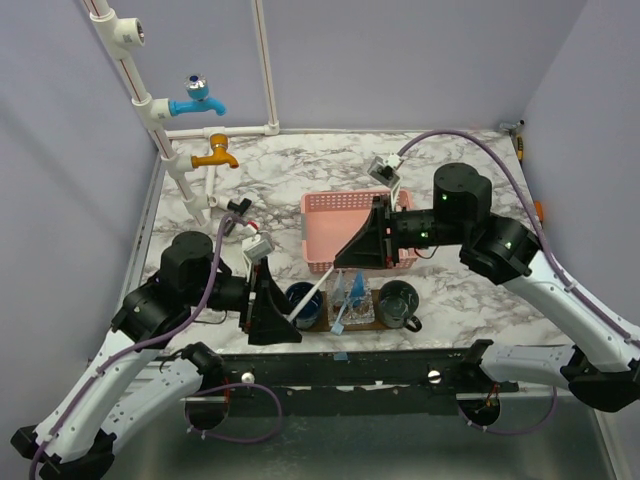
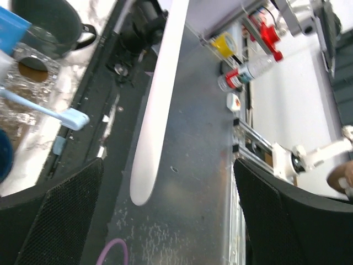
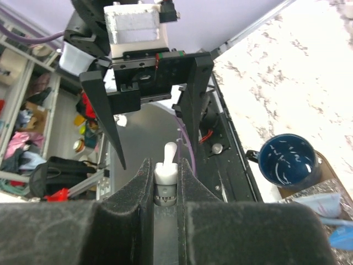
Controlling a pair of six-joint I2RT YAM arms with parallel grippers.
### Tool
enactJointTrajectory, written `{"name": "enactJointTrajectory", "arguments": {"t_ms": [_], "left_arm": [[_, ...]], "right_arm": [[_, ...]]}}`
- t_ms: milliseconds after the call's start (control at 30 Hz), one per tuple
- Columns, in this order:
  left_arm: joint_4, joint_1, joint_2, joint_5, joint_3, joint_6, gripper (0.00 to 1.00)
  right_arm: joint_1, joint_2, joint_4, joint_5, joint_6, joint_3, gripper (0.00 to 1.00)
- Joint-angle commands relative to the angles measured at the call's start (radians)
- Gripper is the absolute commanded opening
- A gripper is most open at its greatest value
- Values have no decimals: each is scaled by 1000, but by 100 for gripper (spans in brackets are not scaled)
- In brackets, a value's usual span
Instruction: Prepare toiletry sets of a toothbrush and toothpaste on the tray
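My right gripper (image 3: 165, 182) is shut on the grey-and-white end of a white toothbrush (image 3: 169, 157). The toothbrush (image 1: 312, 297) runs slanting down to my left gripper (image 1: 283, 312). In the left wrist view its white handle (image 2: 156, 110) passes between my wide-open left gripper (image 2: 168, 221) without touching the fingers (image 2: 60, 212). The dark wooden tray (image 1: 372, 324) carries a blue cup (image 1: 302, 303), a clear glass (image 1: 352, 300) and a dark mug (image 1: 398, 304). A light-blue toothbrush (image 2: 69, 117) leans out of the glass beside a blue-and-white tube, the toothpaste (image 1: 345, 288).
The pink slotted basket (image 1: 335, 215) stands behind the tray, under my right arm (image 1: 460, 215). White pipes with a blue tap (image 1: 197, 100) and an orange tap (image 1: 216, 155) rise at the back left. The black table rail (image 1: 350, 365) lies just in front of the tray.
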Motion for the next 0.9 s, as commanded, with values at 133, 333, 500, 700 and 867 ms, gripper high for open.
{"name": "enactJointTrajectory", "arguments": {"t_ms": [133,333,500,700,867], "left_arm": [[16,9,37,-261,82,-21,99],[-40,28,67,-465,118,-21,99],[-61,65,76,-567,112,-29,99],[-40,96,73,-568,80,-25,99],[-41,123,66,-569,60,-9,99]], "right_arm": [[21,-20,-221,246,-78,117,0],[44,4,-332,413,-91,209,0],[120,36,-436,621,-82,300,0],[296,120,-555,913,-47,411,0],[413,200,-713,1138,25,504,0]]}}
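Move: From the right hand, the clear holder with the toothpaste and blue toothbrush is roughly 7 cm ahead, 2 cm to its left and 34 cm below. The blue mug is 6 cm ahead and 8 cm left, the green mug 6 cm ahead and 13 cm right, both at the same depth below. From the left hand the holder is about 15 cm ahead, 13 cm right and 25 cm below; the blue mug is 14 cm ahead and 2 cm right. Bring the left gripper, already open, some 11 cm forward off the white toothbrush's handle end, turning it about 35 degrees counter-clockwise, to high beside the blue mug. Meanwhile keep the right fingers pinching the toothbrush near its other end; swing that wrist about 25 degrees clockwise and tip its fingers down, easing 2 to 3 cm forward and rightward, up a little and back down. ##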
